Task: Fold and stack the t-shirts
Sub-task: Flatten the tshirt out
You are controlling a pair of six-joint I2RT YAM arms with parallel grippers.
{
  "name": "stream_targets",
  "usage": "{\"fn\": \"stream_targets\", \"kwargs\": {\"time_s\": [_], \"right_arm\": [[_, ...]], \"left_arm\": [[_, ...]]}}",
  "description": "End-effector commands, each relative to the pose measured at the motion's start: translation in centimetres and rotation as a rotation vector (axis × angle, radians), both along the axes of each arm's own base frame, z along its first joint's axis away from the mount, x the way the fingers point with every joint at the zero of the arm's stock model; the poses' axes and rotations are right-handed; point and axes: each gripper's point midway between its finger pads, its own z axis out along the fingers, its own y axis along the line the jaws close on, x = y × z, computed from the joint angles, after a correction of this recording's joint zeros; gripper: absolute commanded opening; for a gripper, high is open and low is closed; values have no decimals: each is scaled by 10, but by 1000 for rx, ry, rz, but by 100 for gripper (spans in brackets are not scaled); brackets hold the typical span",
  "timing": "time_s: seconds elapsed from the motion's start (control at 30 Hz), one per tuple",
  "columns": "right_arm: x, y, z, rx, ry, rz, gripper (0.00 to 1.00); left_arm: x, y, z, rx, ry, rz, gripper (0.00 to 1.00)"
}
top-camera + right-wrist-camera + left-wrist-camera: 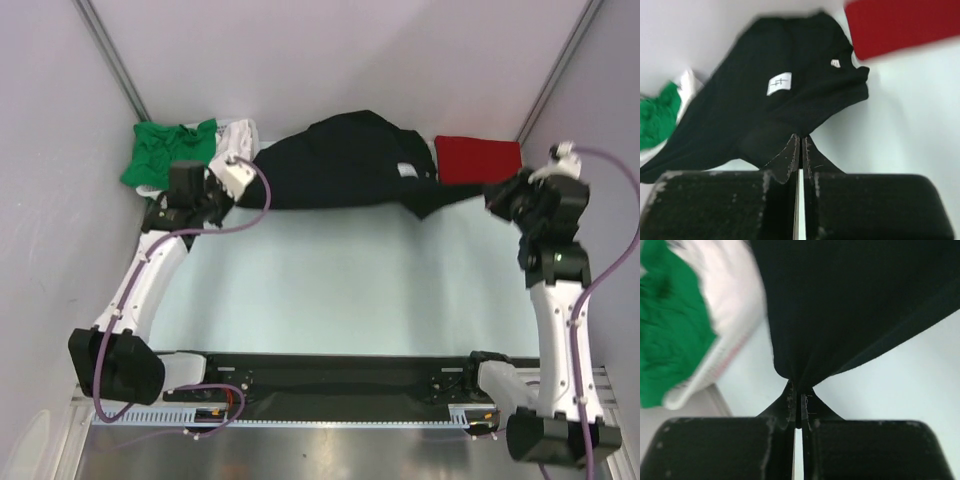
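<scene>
The black t-shirt (345,160) hangs stretched between my grippers above the far middle of the table. My left gripper (250,172) is shut on its left end, with the cloth bunched into the closed tips (797,390). My right gripper (492,195) is shut on a drawn-out corner at the shirt's right, and the fabric meets the closed tips (801,140). A label (779,83) shows on the black t-shirt (765,100). The red t-shirt (478,158) lies folded at the far right. The green t-shirt (165,150) and the white t-shirt (235,135) are heaped at the far left.
A white plastic basket (695,385) holds the green t-shirt (665,325) and the white t-shirt (735,295) by the left wall. Grey walls close the table on the left, back and right. The pale table surface (350,280) stretches between the arms.
</scene>
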Motion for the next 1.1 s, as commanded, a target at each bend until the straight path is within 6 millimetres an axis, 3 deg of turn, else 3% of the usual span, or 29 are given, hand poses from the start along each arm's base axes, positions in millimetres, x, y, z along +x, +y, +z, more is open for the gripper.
{"fn": "stream_targets", "kwargs": {"time_s": [0.0,0.03,0.1,0.13,0.23,0.3,0.47,0.57,0.6,0.7,0.77,0.93,1.03,1.07], "right_arm": [[-32,4,-34,70,18,-23,0],[-45,7,-39,75,19,-19,0],[-63,9,-80,96,123,-27,0],[-73,12,-83,100,117,-22,0],[-91,17,-122,142,218,-25,0],[-103,23,-135,172,250,-14,0],[-119,29,-148,192,306,-2,0],[-118,28,-160,193,328,-8,0],[-116,28,-163,200,327,-11,0],[-106,29,-176,231,323,-18,0],[-98,26,-179,228,311,-28,0],[-77,21,-186,215,322,-37,0],[-66,18,-185,196,309,-35,0],[-62,17,-186,192,307,-37,0]], "left_arm": [[-20,-7,-27,42,-2,-107,0],[-26,-6,-40,56,24,-119,0],[-42,-1,-76,82,104,-125,0],[-46,1,-86,100,122,-130,0],[-70,9,-125,156,208,-156,0],[-93,12,-151,187,279,-200,0],[-132,23,-181,256,403,-250,4],[-140,19,-188,247,430,-280,18],[-140,17,-192,230,448,-272,31],[-124,19,-189,235,425,-217,52],[-108,24,-180,241,381,-141,55],[-56,22,-114,135,130,51,73],[-37,37,-104,150,82,180,73],[-34,41,-120,175,130,197,73]]}}
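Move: Both hands hold the near corners of the black t-shirt; its middle is roughly 25 cm ahead and 30 right of the left hand, about 30 ahead and 30 left of the right hand. The left corner's landing spot on bare table is some 14 cm back, 2 left and 22 below. The basket is about 30 ahead and 16 left of the left hand. The red t-shirt lies some 35 ahead and 11 right of the right hand. Down and back together, both hands sweep the held edge towards the bare near table, fingertips tipping down about 25 degrees; the left goes nearly 20 cm down and 14 back, the right some 20 down and 12 back. The left then opens, lets go of its corner and moves forward and up over the shirt's left edge, while the right keeps its pinch, easing a few centimetres forward at the end. ##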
